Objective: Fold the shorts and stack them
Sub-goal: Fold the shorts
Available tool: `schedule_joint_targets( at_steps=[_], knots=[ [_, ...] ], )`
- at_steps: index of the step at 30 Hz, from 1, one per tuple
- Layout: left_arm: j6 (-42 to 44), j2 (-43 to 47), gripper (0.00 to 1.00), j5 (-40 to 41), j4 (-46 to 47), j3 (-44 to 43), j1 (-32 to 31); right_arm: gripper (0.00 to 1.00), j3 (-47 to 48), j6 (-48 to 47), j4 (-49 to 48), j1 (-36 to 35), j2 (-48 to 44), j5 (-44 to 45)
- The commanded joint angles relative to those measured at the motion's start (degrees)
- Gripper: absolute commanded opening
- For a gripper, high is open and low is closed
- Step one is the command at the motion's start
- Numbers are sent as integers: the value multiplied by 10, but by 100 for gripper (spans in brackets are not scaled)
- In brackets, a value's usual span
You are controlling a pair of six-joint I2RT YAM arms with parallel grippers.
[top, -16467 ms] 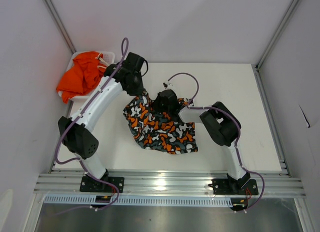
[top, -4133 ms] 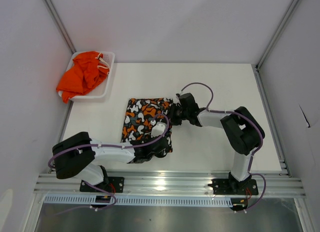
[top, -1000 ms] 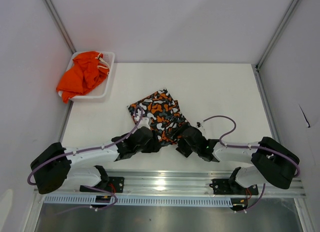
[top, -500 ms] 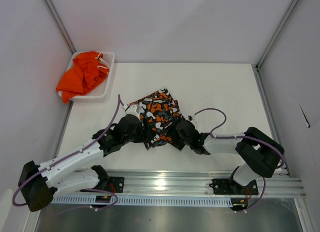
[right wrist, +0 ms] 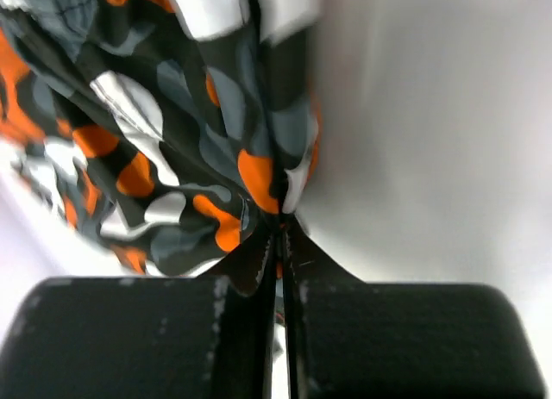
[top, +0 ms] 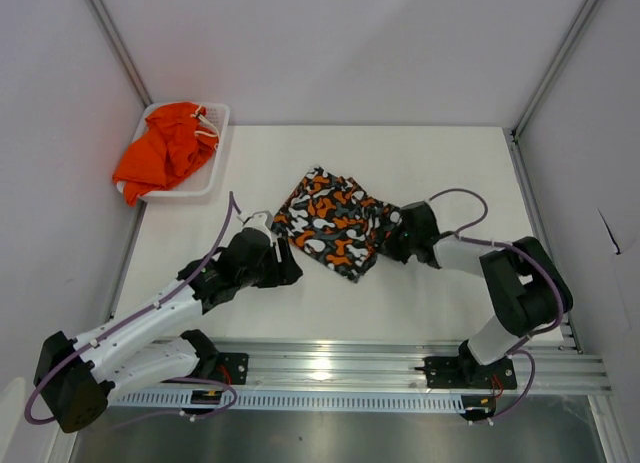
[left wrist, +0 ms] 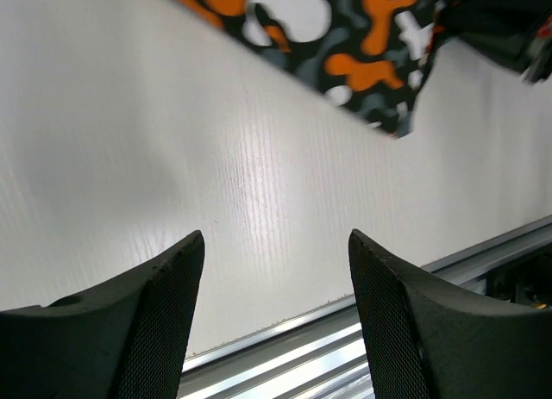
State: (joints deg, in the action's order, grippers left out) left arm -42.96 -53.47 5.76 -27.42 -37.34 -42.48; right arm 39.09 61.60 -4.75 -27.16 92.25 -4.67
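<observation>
The patterned shorts (top: 335, 221), blotched orange, black, white and grey, lie folded in a compact bundle at the middle of the table. My right gripper (top: 398, 230) is shut on their right edge, and the right wrist view shows the cloth (right wrist: 172, 149) pinched between the closed fingertips (right wrist: 278, 228). My left gripper (top: 285, 271) stands open just left of the bundle, over bare table, holding nothing. The left wrist view has the shorts' near edge (left wrist: 362, 50) beyond the open fingers (left wrist: 172, 287). The plain orange shorts (top: 165, 148) lie crumpled in the basket at the back left.
The white mesh basket (top: 213, 163) sits at the table's back left corner. The aluminium rail (top: 330, 363) runs along the near edge, and it also shows below the left fingers (left wrist: 302, 347). Grey walls enclose the table on three sides.
My right gripper has shut on the patterned shorts and pulled them back and to the right. My left gripper has come off the cloth and stands open beside it.
</observation>
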Motion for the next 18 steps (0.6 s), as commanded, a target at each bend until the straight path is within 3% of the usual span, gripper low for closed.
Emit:
schedule_joint_targets(
  at_steps=[1, 2, 5, 6, 7, 9, 14, 18],
  knots=[
    [17, 16, 71, -7, 0, 7, 6, 0, 95, -218, 170, 71, -1, -21],
    [17, 15, 71, -6, 3, 10, 6, 0, 119, -287, 195, 106, 7, -13],
    [20, 5, 70, -10, 20, 13, 8, 8, 223, -339, 294, 175, 68, -8],
    [21, 0, 70, -14, 25, 10, 8, 24, 271, -343, 305, 187, 99, -8],
    [21, -8, 70, -17, 28, 10, 8, 33, 295, -341, 321, 194, 113, 3],
    [22, -15, 70, -23, 29, 6, 8, 60, 336, -333, 358, 196, 131, 77],
    [22, 6, 70, -12, 8, 10, 8, 61, 385, -336, 375, 197, 116, 167],
    [23, 21, 70, 13, -12, 13, 10, 64, 370, -364, 351, 166, 72, 142]
  ],
)
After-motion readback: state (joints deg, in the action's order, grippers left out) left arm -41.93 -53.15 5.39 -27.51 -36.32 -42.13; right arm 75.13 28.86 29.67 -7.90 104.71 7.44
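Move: The right hand has the right-hand edge of the shorts pinched in shut fingers, just over the table, and the open table it is taken to lies about 10 cm ahead and 9 cm to its right. The shorts' middle is some 12 cm to its left and 5 cm ahead, and their near corner about 7 cm left and 9 cm back. From the idle left hand, that open spot is roughly 21 cm ahead, 31 cm right and 12 cm below. Still pinching the shorts' edge at first, the right hand sweeps fast to the right and forward, about 16 cm right and 11 cm out, towards the open table at the right, pulling the edge along with it. On the way the fingers open to rather over half and let go of the cloth, while the hand climbs some 5 cm and rolls about 30 degrees, left side down, the fingers no longer slanting left but pointing forward and down, and stops over the shorts' right edge. ##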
